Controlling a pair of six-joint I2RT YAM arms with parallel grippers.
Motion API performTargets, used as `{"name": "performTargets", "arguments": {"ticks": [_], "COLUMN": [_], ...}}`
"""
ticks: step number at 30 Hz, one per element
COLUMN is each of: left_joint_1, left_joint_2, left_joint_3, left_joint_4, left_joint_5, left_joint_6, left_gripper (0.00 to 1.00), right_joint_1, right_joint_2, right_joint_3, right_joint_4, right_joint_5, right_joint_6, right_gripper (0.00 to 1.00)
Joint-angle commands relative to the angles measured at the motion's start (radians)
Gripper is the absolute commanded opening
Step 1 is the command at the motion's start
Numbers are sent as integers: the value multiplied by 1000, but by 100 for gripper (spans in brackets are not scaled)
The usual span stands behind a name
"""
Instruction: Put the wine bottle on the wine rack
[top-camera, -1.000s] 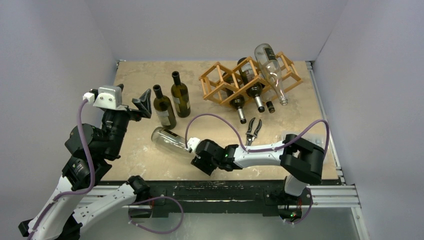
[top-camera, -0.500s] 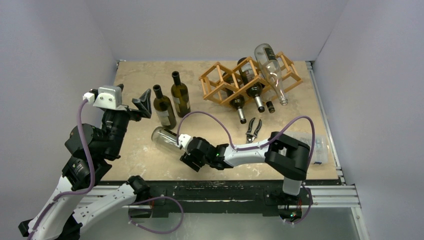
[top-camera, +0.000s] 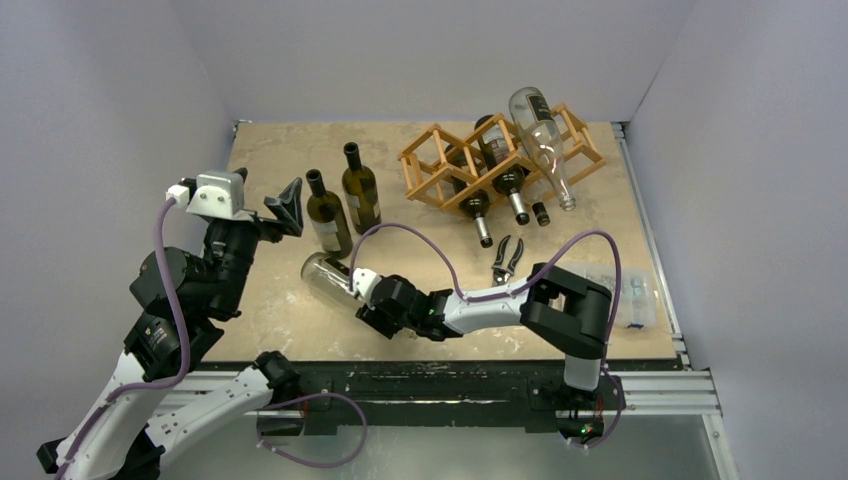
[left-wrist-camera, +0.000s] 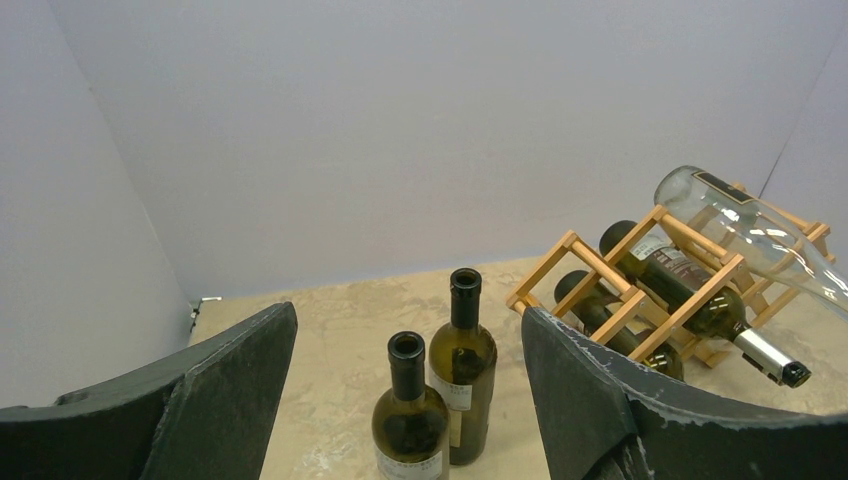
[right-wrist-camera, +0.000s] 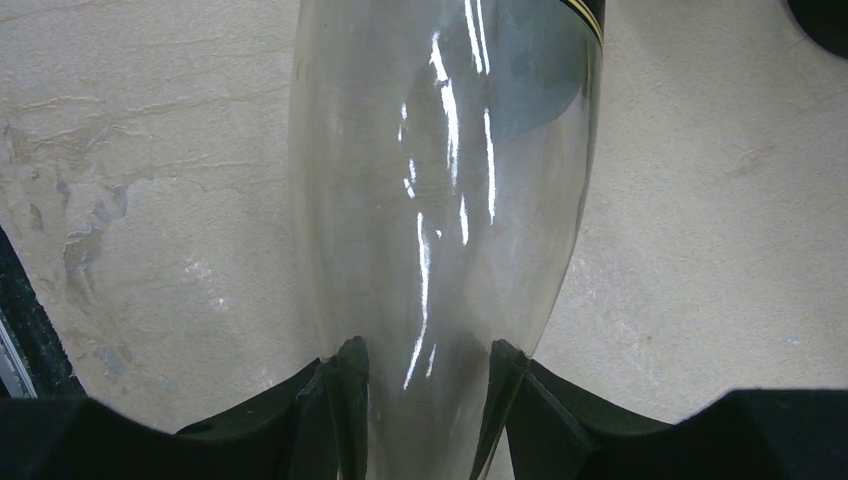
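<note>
A clear glass wine bottle (top-camera: 325, 277) lies on its side on the beige table, base toward the left. In the right wrist view this bottle (right-wrist-camera: 440, 180) fills the middle of the picture. My right gripper (top-camera: 355, 283) is shut on its neck, and both black fingers (right-wrist-camera: 350, 390) press the glass where it narrows. The wooden wine rack (top-camera: 418, 142) stands at the back right and also shows in the left wrist view (left-wrist-camera: 605, 265). It holds dark bottles and a clear one (top-camera: 540, 135). My left gripper (top-camera: 290, 205) hangs raised and open at the left, holding nothing.
Two green bottles (top-camera: 328, 215) (top-camera: 361, 190) stand upright just behind the lying bottle. Pliers (top-camera: 507, 260) lie in front of the rack. A clear plastic box (top-camera: 630, 295) sits at the right edge. Walls close off three sides of the table.
My right arm has reached further left along the lying bottle's neck, and its fingers have closed in on the glass. The left arm has stayed still.
</note>
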Motion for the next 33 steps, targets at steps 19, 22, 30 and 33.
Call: {"name": "performTargets", "arguments": {"ticks": [19,22,30,33], "left_joint_1": [7,6,7,7], "left_joint_2": [28,33,36,41], "left_joint_3": [11,12,12,13], "left_joint_4": [24,24,20,18], "left_joint_5": [4,6,14,14], "left_joint_6": [-5,-8,-20,-23], "left_gripper": [82,82,82,82], "right_joint_1": [2,2,-1,-14], "right_joint_2": [-352,-439,-694,-783], "right_joint_3": [-163,-209,-331,-346], "right_joint_4": [-65,-76,-71,-75], "right_joint_5": [-51,-47,143,200], "right_joint_6": [12,51,121,147], "right_gripper": [0,0,0,0]}}
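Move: The right hand already grips the clear bottle where its body narrows towards the neck. The wine rack's middle lies about 27 cm ahead, 29 cm to the right and a few centimetres higher. The nearer standing bottle is some 11 cm ahead and 5 cm left, the farther one 17 cm ahead and 1 cm right, the shears 8 cm ahead and 29 cm right. From the left hand, the rack is roughly 25 cm ahead, 35 cm right and 33 cm below. Keeping its pinch, the right hand carries the clear bottle about 13 cm right, drawing back and rising roughly 5 cm. ##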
